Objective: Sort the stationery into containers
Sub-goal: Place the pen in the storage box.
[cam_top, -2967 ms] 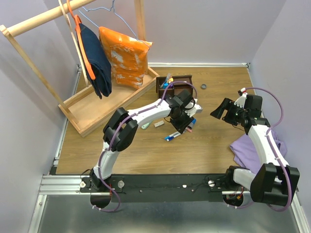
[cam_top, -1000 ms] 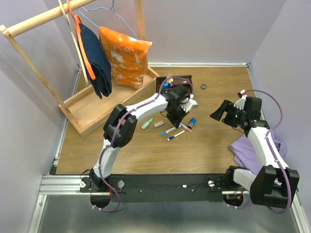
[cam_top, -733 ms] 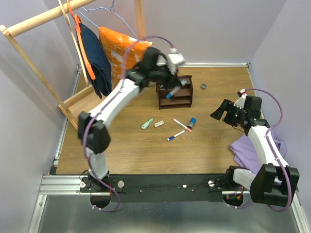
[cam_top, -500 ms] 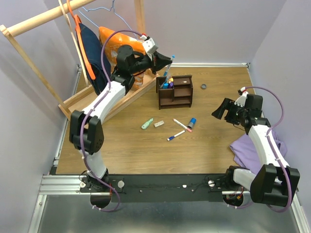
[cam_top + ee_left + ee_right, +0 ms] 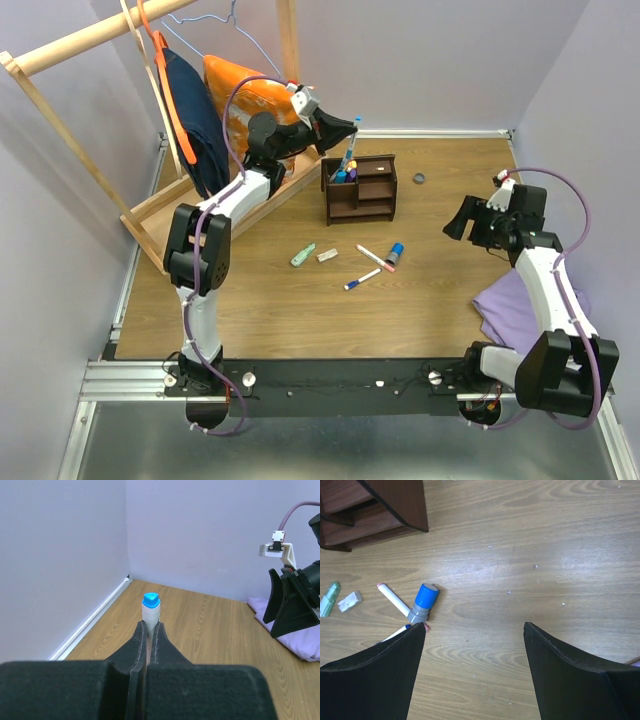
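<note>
My left gripper [image 5: 347, 126] hovers just above the dark brown organizer [image 5: 372, 190], shut on a white pen with a blue cap [image 5: 150, 609]. The pen [image 5: 348, 156] hangs down toward the left compartment, where several pens stand. On the table lie a green eraser [image 5: 303, 255], a beige piece [image 5: 327, 255], a white pink-tipped pen [image 5: 374, 258], a blue-capped grey marker [image 5: 396, 250] and a blue-tipped pen [image 5: 362, 279]. My right gripper [image 5: 460, 218] is open and holds nothing, right of these. In its wrist view the marker [image 5: 423, 601] lies by the left fingertip.
The pale wooden clothes rack [image 5: 190, 215] with navy and orange garments stands at the back left, close behind my left arm. A small dark ring [image 5: 420, 179] lies right of the organizer. A purple cloth [image 5: 520, 305] sits by the right arm.
My left arm lifted the blue-capped pen off the table and swung it up and back over the organizer's left compartment. The right gripper shifted slightly and stayed open.
</note>
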`<state>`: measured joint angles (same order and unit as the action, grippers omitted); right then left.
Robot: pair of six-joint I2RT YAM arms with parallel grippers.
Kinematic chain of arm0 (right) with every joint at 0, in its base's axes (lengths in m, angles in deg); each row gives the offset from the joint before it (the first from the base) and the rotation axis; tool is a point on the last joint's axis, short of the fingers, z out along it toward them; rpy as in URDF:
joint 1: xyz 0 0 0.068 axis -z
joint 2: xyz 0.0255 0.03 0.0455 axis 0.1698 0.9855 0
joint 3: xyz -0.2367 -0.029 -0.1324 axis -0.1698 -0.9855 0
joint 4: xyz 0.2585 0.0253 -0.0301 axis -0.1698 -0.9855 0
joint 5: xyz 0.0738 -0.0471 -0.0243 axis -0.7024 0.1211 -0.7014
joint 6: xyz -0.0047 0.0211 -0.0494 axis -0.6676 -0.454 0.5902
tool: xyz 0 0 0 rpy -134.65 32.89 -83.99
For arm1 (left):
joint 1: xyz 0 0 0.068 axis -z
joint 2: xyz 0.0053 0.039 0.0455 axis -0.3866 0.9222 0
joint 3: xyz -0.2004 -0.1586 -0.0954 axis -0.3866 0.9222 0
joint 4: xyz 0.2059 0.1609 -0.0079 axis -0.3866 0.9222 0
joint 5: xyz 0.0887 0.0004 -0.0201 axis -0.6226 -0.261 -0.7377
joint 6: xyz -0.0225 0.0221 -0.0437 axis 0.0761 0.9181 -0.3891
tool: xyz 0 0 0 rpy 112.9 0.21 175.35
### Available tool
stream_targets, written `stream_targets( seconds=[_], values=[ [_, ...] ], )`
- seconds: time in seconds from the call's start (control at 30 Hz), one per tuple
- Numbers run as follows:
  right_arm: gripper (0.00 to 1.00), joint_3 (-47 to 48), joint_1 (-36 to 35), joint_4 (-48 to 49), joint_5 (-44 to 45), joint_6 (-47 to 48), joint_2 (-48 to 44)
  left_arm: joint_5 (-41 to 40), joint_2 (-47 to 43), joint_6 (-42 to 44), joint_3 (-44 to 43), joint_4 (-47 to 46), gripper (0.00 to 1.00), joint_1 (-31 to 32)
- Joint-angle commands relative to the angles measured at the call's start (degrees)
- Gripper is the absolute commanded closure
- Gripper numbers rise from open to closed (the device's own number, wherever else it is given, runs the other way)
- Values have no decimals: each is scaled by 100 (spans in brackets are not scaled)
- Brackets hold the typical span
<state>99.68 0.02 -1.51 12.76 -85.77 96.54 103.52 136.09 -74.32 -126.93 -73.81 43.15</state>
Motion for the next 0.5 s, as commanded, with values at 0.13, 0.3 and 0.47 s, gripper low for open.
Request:
stream_targets(
  seconds=[0.13,0.3,0.47],
  values=[
    [13,396,136,-222,227,300,387,130,514,-37,-43,-582,100,-194],
    [13,475,145,-134,236,335,572,112,778,-2,-60,-573,100,-282],
    [13,493,145,-116,253,370,748,77,963,86,-25,-503,100,-370]
  ],
)
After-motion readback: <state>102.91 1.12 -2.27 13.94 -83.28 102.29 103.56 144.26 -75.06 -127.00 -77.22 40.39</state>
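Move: The pen is already pinched near its blue cap by my left hand and hangs steeply. The storage box's rear left compartment, its opening holding other pens, lies about 2 cm ahead of my left hand, 2 cm left and some 20 cm below. From that same hand the dark ring lies 15 cm right, about level ahead; the glue stick is 17 cm back and 10 cm right, both 30 cm down. From my right hand the compartment is some 15 cm ahead and 25 cm left, at about its height. With my left hand I lower the pen about 7 cm towards the rear left compartment of the storage box, easing forward some 4 cm and gathering speed as I sink. My fingers stay shut on the pen and the wrist tips only slightly, about 5 degrees. My empty, open right hand drifts a couple of centimetres forward, right and down, away from the box. ##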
